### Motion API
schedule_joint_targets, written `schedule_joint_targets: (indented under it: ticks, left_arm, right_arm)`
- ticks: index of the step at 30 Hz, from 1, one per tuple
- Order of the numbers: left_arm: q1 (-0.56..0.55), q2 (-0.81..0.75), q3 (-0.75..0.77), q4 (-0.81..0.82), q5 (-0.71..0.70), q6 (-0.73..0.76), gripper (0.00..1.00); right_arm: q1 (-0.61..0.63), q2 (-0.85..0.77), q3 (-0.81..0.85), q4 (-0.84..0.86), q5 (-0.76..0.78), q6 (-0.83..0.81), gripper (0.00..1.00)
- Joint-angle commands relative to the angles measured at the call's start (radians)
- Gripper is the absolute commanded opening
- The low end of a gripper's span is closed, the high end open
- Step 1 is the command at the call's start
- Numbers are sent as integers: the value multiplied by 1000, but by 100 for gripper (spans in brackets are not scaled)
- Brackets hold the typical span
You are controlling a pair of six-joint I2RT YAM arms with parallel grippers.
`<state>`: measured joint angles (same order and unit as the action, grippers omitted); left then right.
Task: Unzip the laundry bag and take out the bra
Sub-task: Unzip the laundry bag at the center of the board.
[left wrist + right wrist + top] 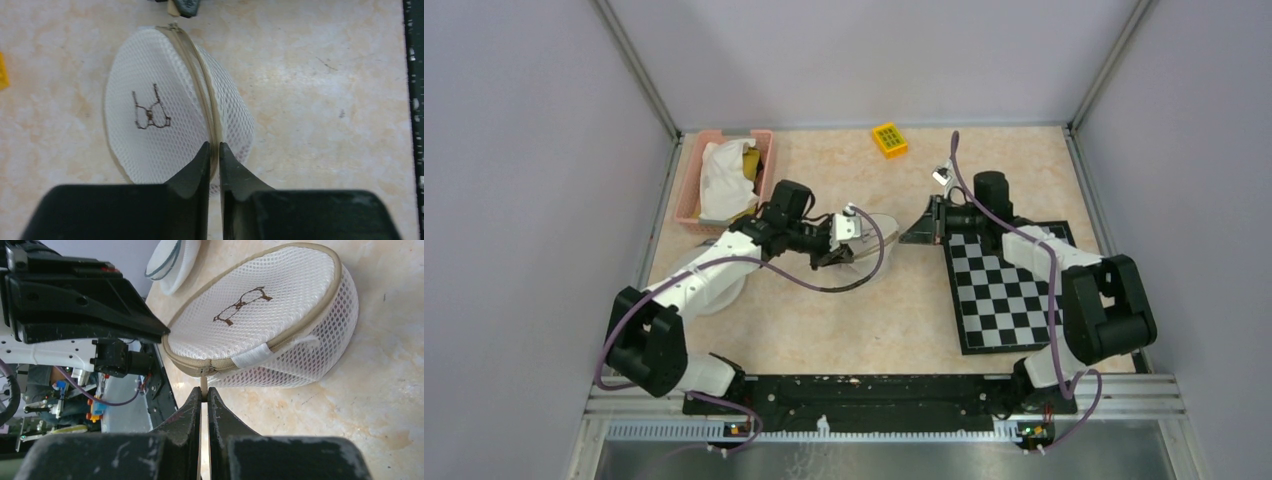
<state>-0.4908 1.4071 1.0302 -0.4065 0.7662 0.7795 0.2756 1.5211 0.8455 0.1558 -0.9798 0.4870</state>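
Observation:
The laundry bag (871,243) is a round white mesh pouch with a beige zipper band and a brown bra drawing on top. It lies at the table's middle between both grippers. In the left wrist view the bag (160,115) stands on edge, and my left gripper (214,148) is shut on its beige zipper rim. In the right wrist view my right gripper (204,391) is shut on the beige zipper pull (203,382) at the bag's (270,315) near end. The zipper looks closed. The bra is hidden inside.
A pink basket (764,150) with white cloth stands at the back left. A yellow block (889,139) lies at the back centre. A checkerboard (1004,290) lies under the right arm. A white round pouch (720,293) lies under the left arm.

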Motion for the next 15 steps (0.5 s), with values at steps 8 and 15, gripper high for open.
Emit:
schedule_joint_targets:
  ticks: [8,15]
  left_arm:
    - [80,-87,-88,-39,85,-271,52]
    - [190,-122,-115,119,99,-420,63]
  right_arm:
    - [140,38,41,-297,158,-390,0]
    - [140,149,148,-418,311,-569,0]
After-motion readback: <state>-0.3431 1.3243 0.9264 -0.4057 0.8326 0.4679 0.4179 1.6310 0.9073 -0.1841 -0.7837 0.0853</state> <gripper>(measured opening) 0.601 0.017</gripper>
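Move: The laundry bag is stretched between the hands: the left fingertips are at its zip edge, its middle about 4 cm to their right, 2 cm ahead and 4 cm lower. From the right hand, which already pinches the zipper tab, the bag's middle is roughly 5 cm left, 1 cm back and 4 cm below. The yellow block lies about 21 cm ahead of the right hand and 3 cm left; the chessboard's middle, some 26 cm right and 10 cm back, both about 14 cm below. The right hand keeps its pinch on the zipper tab and carries that end of the bag down about 8 cm and first some 4 cm back, easing slightly forward at the end, while its fingertips tip down roughly 20 degrees. The left fingers open from nearly shut to more than half wide and let go of the zip edge, dipping about 3 cm down and back before the hand lifts, comes forward again and draws left, ending some 4 cm left of its start, turned counter-clockwise. ##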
